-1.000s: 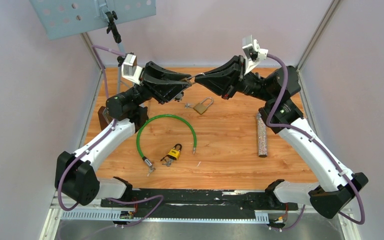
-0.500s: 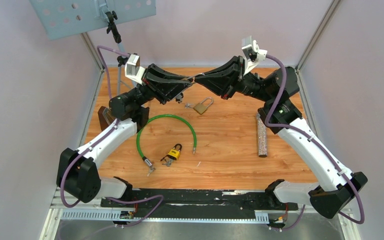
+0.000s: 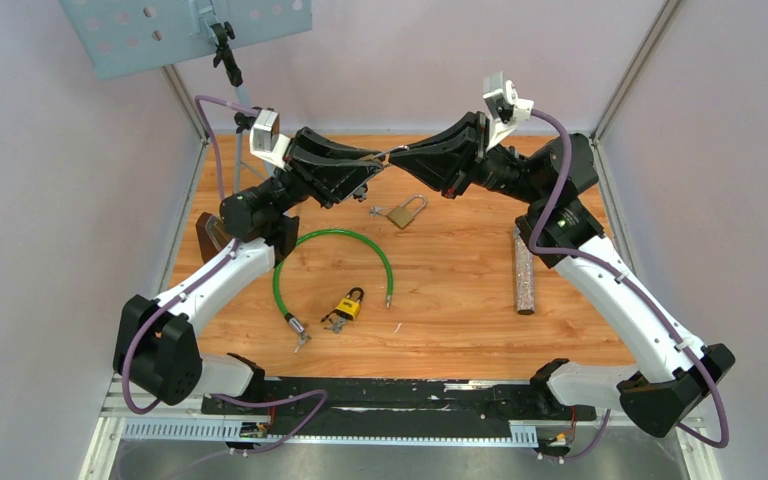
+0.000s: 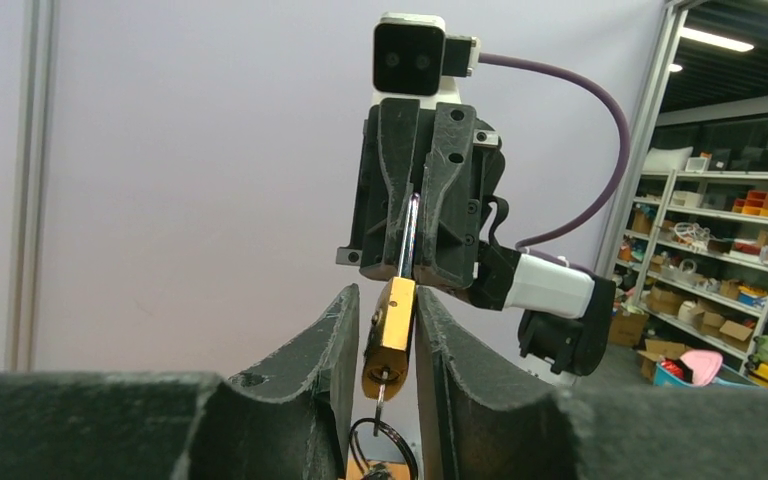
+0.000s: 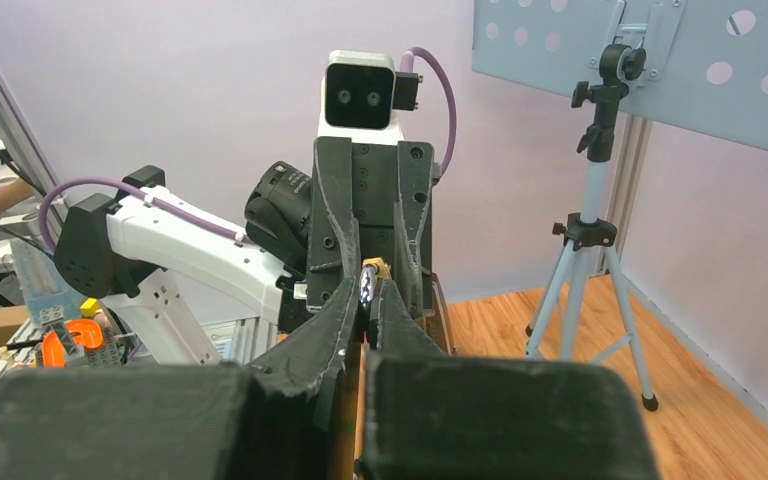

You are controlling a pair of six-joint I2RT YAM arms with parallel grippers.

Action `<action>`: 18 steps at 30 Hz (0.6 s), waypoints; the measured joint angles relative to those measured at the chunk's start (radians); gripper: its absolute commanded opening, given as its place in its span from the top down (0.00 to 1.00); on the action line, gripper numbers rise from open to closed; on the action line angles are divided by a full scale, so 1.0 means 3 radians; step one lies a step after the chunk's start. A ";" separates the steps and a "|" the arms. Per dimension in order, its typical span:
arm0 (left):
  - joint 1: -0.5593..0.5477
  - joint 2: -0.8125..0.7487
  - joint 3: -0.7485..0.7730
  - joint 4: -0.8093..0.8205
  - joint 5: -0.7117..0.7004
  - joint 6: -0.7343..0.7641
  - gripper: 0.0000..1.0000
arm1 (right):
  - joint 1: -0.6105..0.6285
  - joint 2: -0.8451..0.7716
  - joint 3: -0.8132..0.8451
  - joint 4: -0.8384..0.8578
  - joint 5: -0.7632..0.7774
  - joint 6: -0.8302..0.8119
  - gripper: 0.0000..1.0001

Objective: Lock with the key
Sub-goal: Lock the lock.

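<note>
A brass padlock (image 4: pixel 390 335) hangs in the air at the back of the table, between both grippers. My left gripper (image 4: pixel 385 292) is closing on its body, one finger (image 4: pixel 335 340) on each side. My right gripper (image 4: pixel 412 235) is shut on the steel shackle (image 5: pixel 364 285) above it. A key (image 4: pixel 381 385) sits in the keyhole on the underside, and its ring (image 4: pixel 385 450) dangles below. In the top view the left gripper (image 3: pixel 373 161) and right gripper (image 3: pixel 396 153) meet tip to tip and hide most of the padlock.
On the wooden table lie a second brass padlock (image 3: pixel 406 212) with keys (image 3: pixel 375 209), a yellow-and-black padlock (image 3: pixel 348 304), a green cable lock (image 3: pixel 332 262) and a glittery rod (image 3: pixel 524 270). A tripod (image 5: pixel 585 240) carrying a perforated panel (image 3: pixel 180 30) stands at the back left.
The left wrist has barely moved. The right arm has not moved, and the things on the table lie as before.
</note>
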 measured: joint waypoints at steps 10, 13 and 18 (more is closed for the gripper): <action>0.0000 0.0003 -0.0046 0.0079 -0.0045 -0.0019 1.00 | -0.0004 -0.0001 -0.0015 -0.0024 0.0064 -0.0015 0.71; 0.0001 0.0003 -0.0046 0.0048 -0.0061 -0.0018 1.00 | -0.0034 -0.0006 -0.0015 -0.0118 0.0078 -0.0036 0.49; 0.0089 -0.0003 -0.0043 -0.0306 -0.0041 -0.0014 1.00 | -0.0472 0.0098 0.0061 -0.0348 -0.0292 0.0303 0.41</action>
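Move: The lock's brass body stands in the left hand's half-open fingers, about 1 cm right of and 2 cm above that hand point, its shackle running right into the shut right fingers. From the right hand the body is some 5 cm left, 1 cm back and 2 cm below. The keys hang roughly 2 cm back, 1 cm left and 5 cm below the left hand. A big padlock lies on the table some 16 cm ahead, 4 cm right and 49 cm below the left hand. Staying in place, the left hand first closes its fingers onto the lock's brass body while the right still pinches the shackle's bend. The right fingers then open past half and let go, that hand moving off forward, down and to the right, about 5 cm, tipping some 10 degrees. The left keeps its hold and late on drifts 2.5 cm forward and a little down. ##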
